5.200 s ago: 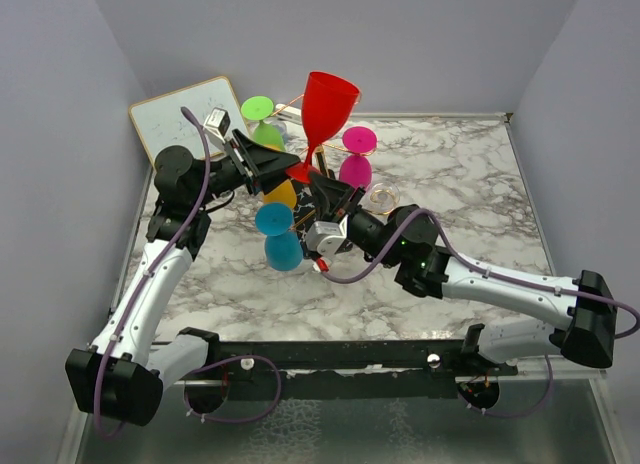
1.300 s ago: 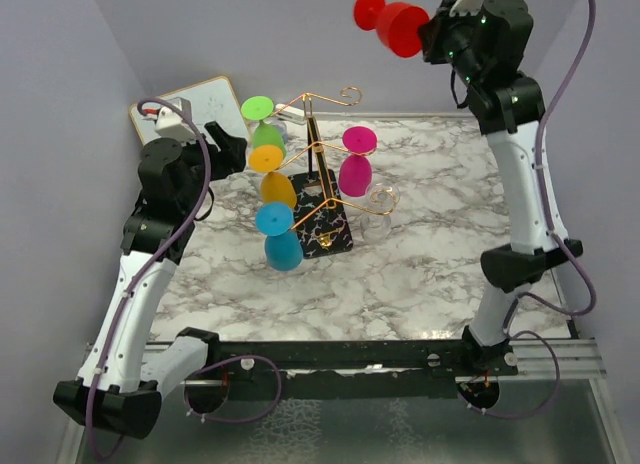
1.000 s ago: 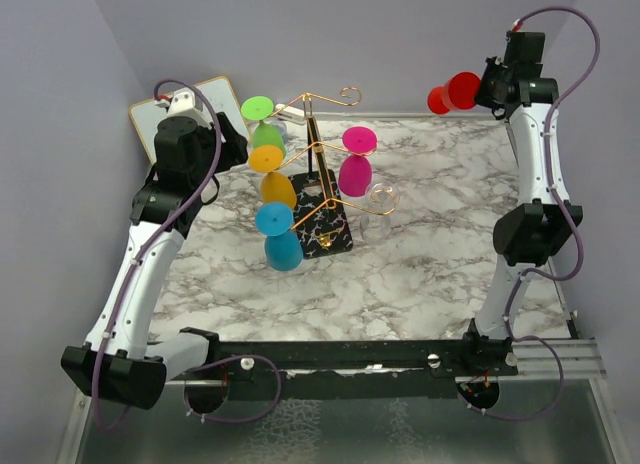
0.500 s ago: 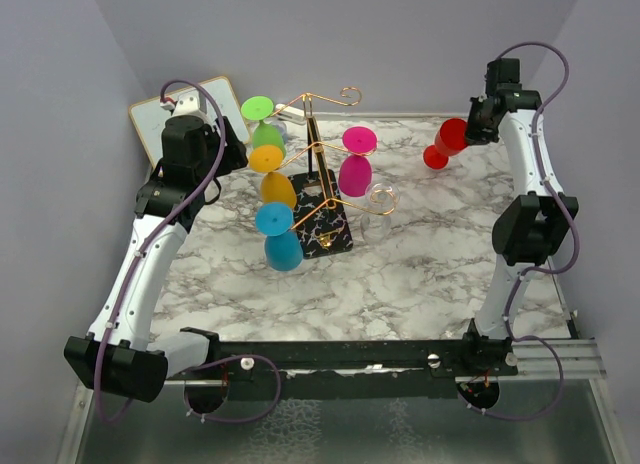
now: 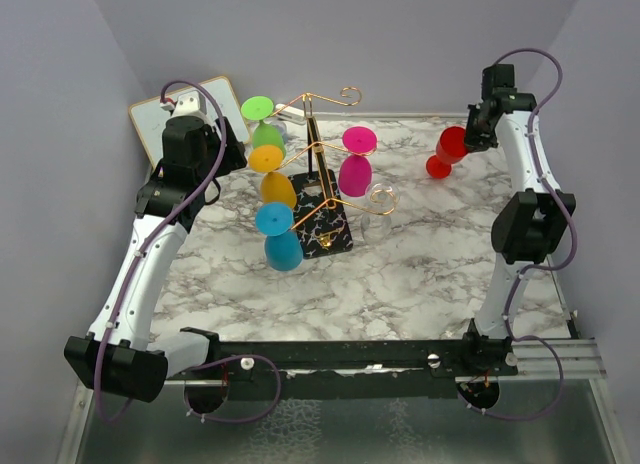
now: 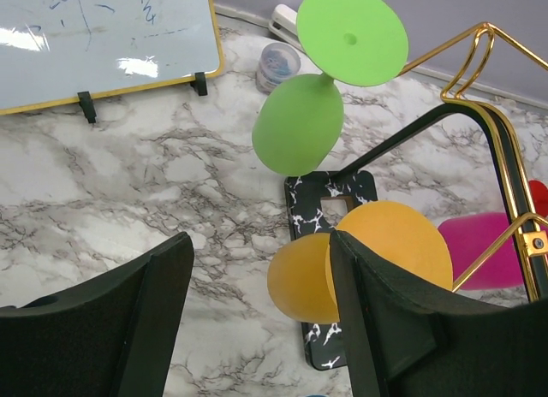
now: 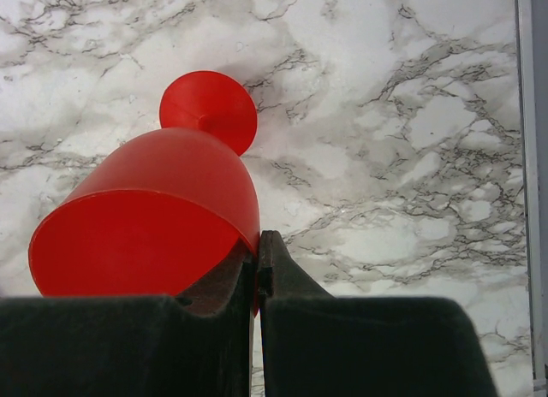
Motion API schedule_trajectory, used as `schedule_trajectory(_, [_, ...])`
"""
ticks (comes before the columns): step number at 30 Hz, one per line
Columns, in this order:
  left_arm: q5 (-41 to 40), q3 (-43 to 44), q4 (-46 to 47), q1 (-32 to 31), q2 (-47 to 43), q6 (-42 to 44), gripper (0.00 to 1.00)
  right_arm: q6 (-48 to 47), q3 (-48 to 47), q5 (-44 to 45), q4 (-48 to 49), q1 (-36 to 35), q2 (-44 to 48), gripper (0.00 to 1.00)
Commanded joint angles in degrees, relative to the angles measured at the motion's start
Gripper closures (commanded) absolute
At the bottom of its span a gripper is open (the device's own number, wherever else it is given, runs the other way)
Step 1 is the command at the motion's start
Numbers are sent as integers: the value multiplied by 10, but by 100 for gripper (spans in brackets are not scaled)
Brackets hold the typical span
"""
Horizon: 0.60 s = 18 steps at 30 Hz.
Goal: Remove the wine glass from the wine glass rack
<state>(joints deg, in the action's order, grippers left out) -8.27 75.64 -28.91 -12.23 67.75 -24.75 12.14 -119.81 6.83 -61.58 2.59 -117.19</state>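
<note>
The red wine glass is off the rack and tilted low over the back right of the marble table, foot pointing down and away. My right gripper is shut on its rim, one finger inside the bowl and one outside. The gold wire wine glass rack stands on its black veined base at mid-table. Green, orange, blue and pink glasses hang on it. My left gripper is open left of the rack, the orange glass beside its right finger.
A small whiteboard leans at the back left corner, with a small jar near it. A clear glass sits at the rack's right arm. Grey walls close in the table on the left, back and right.
My right arm has swung the red glass down from high above the rack to just over the table. The left arm has pulled back left and down.
</note>
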Motion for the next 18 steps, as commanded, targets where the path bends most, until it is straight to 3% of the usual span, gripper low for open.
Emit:
schedule_trajectory(1, [-17,-2,-9,0,3,8,32,-6,-6,5,0,0,-22,97])
schedule_trajectory(9, [-7,1,-5,1,11,2,32,-5,6,-16,16,0,-20,90])
schedule_trajectory(15, [-4,5,-6,0,17,0,32,-4,30,-43,47,0,5,63])
schedule_trajectory(18, [-4,8,-8,0,19,-2,32,0,38,-45,57,0,22,61])
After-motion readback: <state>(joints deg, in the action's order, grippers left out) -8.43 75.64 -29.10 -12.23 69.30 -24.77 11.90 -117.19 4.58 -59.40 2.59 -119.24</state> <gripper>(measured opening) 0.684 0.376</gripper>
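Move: The red wine glass is already pinched at its rim in the right gripper. Its middle hangs about 6 cm left, 1 cm ahead and 7 cm below, close over bare table. On the rack, the clear glass is roughly 23 cm to the gripper's left, 14 cm back and 6 cm lower; the pink one is some 28 cm left, 4 cm back and a little higher. From the left gripper the red glass lies about 53 cm right, 10 cm ahead and 22 cm below. Lower the right gripper about 3 cm nearly straight down, wrist almost unturned, to set the red glass's foot on the table. After the first 2 cm or so, start opening the fingers, to a bit over a third, so that they let go of the rim but still straddle it, one finger inside the bowl and one outside. ##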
